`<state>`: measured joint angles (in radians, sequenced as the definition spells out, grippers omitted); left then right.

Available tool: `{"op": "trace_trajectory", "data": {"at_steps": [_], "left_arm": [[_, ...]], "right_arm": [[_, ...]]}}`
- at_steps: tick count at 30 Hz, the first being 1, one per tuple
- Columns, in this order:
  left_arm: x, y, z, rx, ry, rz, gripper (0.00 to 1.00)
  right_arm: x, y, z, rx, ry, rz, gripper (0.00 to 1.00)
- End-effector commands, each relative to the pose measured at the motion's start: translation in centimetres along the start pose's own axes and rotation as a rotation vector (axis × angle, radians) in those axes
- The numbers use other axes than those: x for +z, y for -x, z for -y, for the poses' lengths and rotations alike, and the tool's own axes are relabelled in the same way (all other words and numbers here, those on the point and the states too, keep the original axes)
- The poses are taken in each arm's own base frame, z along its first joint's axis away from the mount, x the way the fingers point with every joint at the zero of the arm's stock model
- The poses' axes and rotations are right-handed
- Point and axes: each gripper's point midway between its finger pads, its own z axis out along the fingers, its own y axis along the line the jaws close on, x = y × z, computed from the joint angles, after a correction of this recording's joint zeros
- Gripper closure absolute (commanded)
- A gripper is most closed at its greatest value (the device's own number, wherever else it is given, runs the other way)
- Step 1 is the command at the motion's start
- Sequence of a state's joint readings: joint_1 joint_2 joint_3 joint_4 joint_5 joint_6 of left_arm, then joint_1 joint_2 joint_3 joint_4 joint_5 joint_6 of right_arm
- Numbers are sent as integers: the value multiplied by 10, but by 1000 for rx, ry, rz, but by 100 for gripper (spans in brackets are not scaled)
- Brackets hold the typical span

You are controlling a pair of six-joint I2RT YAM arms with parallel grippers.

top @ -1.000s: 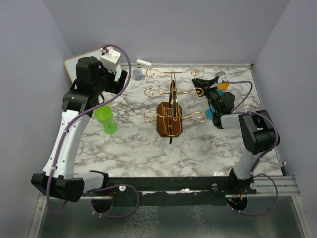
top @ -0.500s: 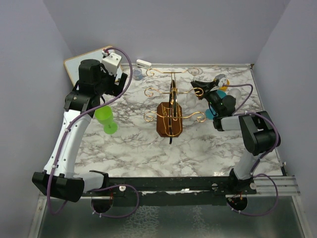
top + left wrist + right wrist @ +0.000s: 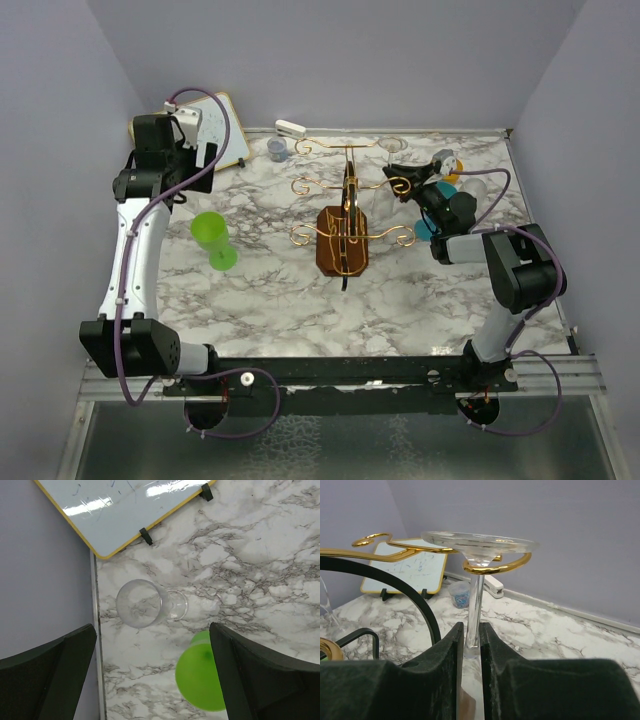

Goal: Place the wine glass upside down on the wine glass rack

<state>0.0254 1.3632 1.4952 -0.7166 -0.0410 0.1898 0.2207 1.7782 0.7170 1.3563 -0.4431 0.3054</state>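
Note:
A clear wine glass point(image 3: 475, 605) hangs upside down on the gold wire wine glass rack point(image 3: 345, 215). Its foot point(image 3: 479, 542) rests on a curled gold arm point(image 3: 512, 565). My right gripper point(image 3: 472, 645) straddles the stem just above the bowl; its jaws are barely apart, with a thin gap beside the stem. In the top view this gripper point(image 3: 403, 172) sits at the rack's right arms. My left gripper point(image 3: 152, 630) hangs open, high over the table's left edge. Another clear wine glass point(image 3: 142, 603) stands below it, untouched.
A green cup point(image 3: 212, 238) stands left of the rack, also under the left gripper as the green cup point(image 3: 200, 672). A yellow-framed whiteboard point(image 3: 225, 135), a white stapler point(image 3: 290, 128) and a small tub of clips point(image 3: 277, 149) sit at the back. Small clutter point(image 3: 452, 173) lies by the right arm.
My left arm has swung left and down, towards the standing clear glass. The right gripper stayed at the rack and its jaws eased slightly apart on the stem.

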Motion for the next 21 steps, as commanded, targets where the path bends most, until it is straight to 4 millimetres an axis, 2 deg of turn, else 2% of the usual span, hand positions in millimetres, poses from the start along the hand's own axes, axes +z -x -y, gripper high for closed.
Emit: {"op": "trace_trajectory", "data": {"at_steps": [1, 6, 9, 10, 21], "left_arm": [[-17, 15, 2, -29, -61, 36, 1], [-16, 10, -12, -40, -50, 4, 1], [-13, 5, -17, -72, -81, -23, 1], [-13, 3, -19, -82, -88, -29, 1], [-9, -6, -25, -89, -109, -54, 1]], "right_arm": [[5, 21, -11, -41, 54, 62, 79], [1, 21, -8, -55, 29, 62, 70], [-1, 21, -6, -69, 13, 63, 54], [-2, 22, -5, -75, 8, 64, 52], [-6, 24, 4, -102, -51, 57, 48]]}}
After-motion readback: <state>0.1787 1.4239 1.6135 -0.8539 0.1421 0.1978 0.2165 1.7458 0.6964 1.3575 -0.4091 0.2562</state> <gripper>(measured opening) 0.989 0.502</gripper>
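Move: The right hand has the inverted wine glass by its stem, the glass's middle about 4 cm below the fingertips; the rack's far right hook is roughly 6 cm above and 2 cm ahead. The rack's base lies some 9 cm left and 8 cm back, the blue goblet 9 cm right and 4 cm back. For the open left hand, the clear glass stands about 7 cm ahead, 4 cm left and 22 cm below; the green goblet is 6 cm back, 3 cm right. The right fingers spread from the stem to about half open and let the wine glass go on the far right hook, the opening finger seeming to push on the rack; this hand stays nearly in place, edging about 1 cm right and barely up at the end. The left hand, still wide open, shifts about 2.5 cm left towards the clear glass, rising roughly 2 cm and sinking back on the way. ##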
